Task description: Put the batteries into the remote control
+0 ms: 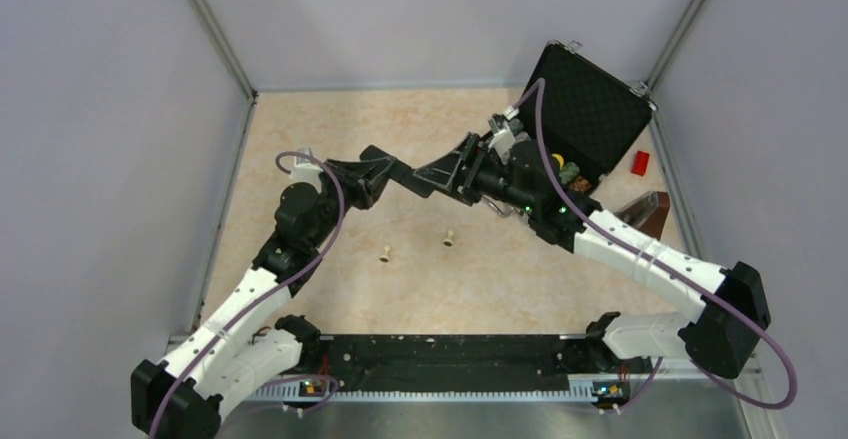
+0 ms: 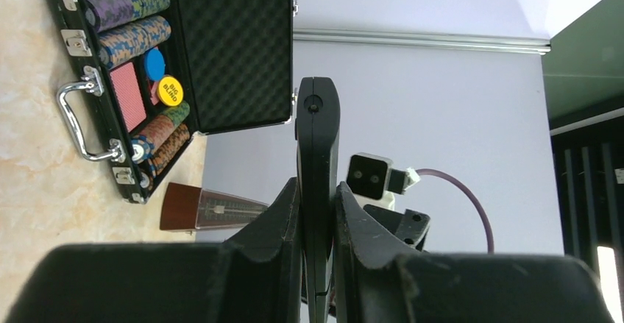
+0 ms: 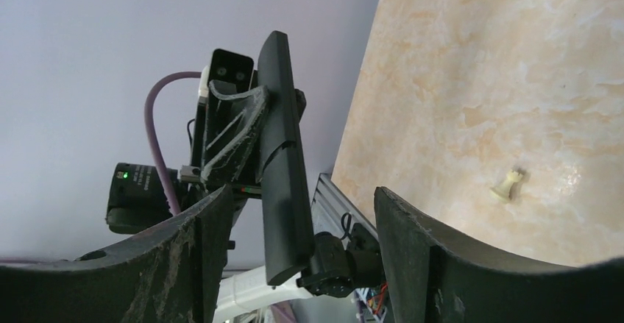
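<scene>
The remote control [image 2: 318,139], a slim black bar, is held off the table with my left gripper [image 2: 318,198] shut on its lower part, edge-on in the left wrist view. In the top view the left gripper [image 1: 375,177] and right gripper [image 1: 437,177] meet over the middle of the table with the remote [image 1: 405,175] between them. In the right wrist view the remote's [image 3: 283,176] free end hangs between the fingers of my open right gripper [image 3: 302,213], touching neither finger. The batteries are out of view.
Two beige pawn-shaped pegs [image 1: 385,254] [image 1: 450,239] lie on the table in front of the arms. An open black chip case [image 1: 590,119] stands at the back right, with a brown metronome [image 1: 645,217] and a small red object [image 1: 640,163] beside it.
</scene>
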Robot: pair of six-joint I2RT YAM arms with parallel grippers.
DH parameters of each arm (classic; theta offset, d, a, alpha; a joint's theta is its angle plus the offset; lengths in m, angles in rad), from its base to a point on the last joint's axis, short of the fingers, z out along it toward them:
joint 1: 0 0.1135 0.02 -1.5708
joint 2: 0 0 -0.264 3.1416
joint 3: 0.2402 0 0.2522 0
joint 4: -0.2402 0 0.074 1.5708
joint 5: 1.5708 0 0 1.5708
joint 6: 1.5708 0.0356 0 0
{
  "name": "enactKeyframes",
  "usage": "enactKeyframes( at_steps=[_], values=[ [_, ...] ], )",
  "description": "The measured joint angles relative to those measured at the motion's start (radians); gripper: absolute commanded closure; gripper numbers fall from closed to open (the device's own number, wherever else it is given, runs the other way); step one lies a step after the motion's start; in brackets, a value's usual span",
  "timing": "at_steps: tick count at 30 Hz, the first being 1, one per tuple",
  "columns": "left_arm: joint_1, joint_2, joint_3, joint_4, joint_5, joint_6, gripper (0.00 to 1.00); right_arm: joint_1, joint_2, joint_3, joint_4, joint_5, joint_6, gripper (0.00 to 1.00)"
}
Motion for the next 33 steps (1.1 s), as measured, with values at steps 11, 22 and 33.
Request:
enactKeyframes(
  at_steps=[11,22,33],
  values=[
    [0.000,0.000,-0.001,0.030,-0.013,-0.082,1.00,0.052,0.043,0.001,0.048,0.020,0.006,0.45],
    [0.003,-0.008,-0.013,0.046,-0.021,-0.125,1.00,0.073,0.068,-0.008,0.139,0.055,0.054,0.55],
    [0.007,-0.027,-0.028,0.047,-0.024,-0.118,1.00,0.082,0.111,-0.029,0.245,0.053,0.112,0.63]
  ],
)
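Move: The remote control, its cover already on, is still held in the left fingers; its middle lies about 3 cm to the left hand's right and 1 cm back. From the right hand that middle is some 5 cm to the left, level in height and neither ahead nor back. On the table some 30 cm below, the right pawn stands about 4 cm back and 7 cm to the right of the right hand, the left pawn about 9 cm back and 10 cm to its left. The left hand keeps its pinch on the remote, rising about 1 cm and rolling a few degrees, its left side down. The right hand heads left some 4 cm to the remote's cover end, one finger above it and one below, closing from wide to under half open as its fingertips tip up slightly; whether they touch can't be seen. ##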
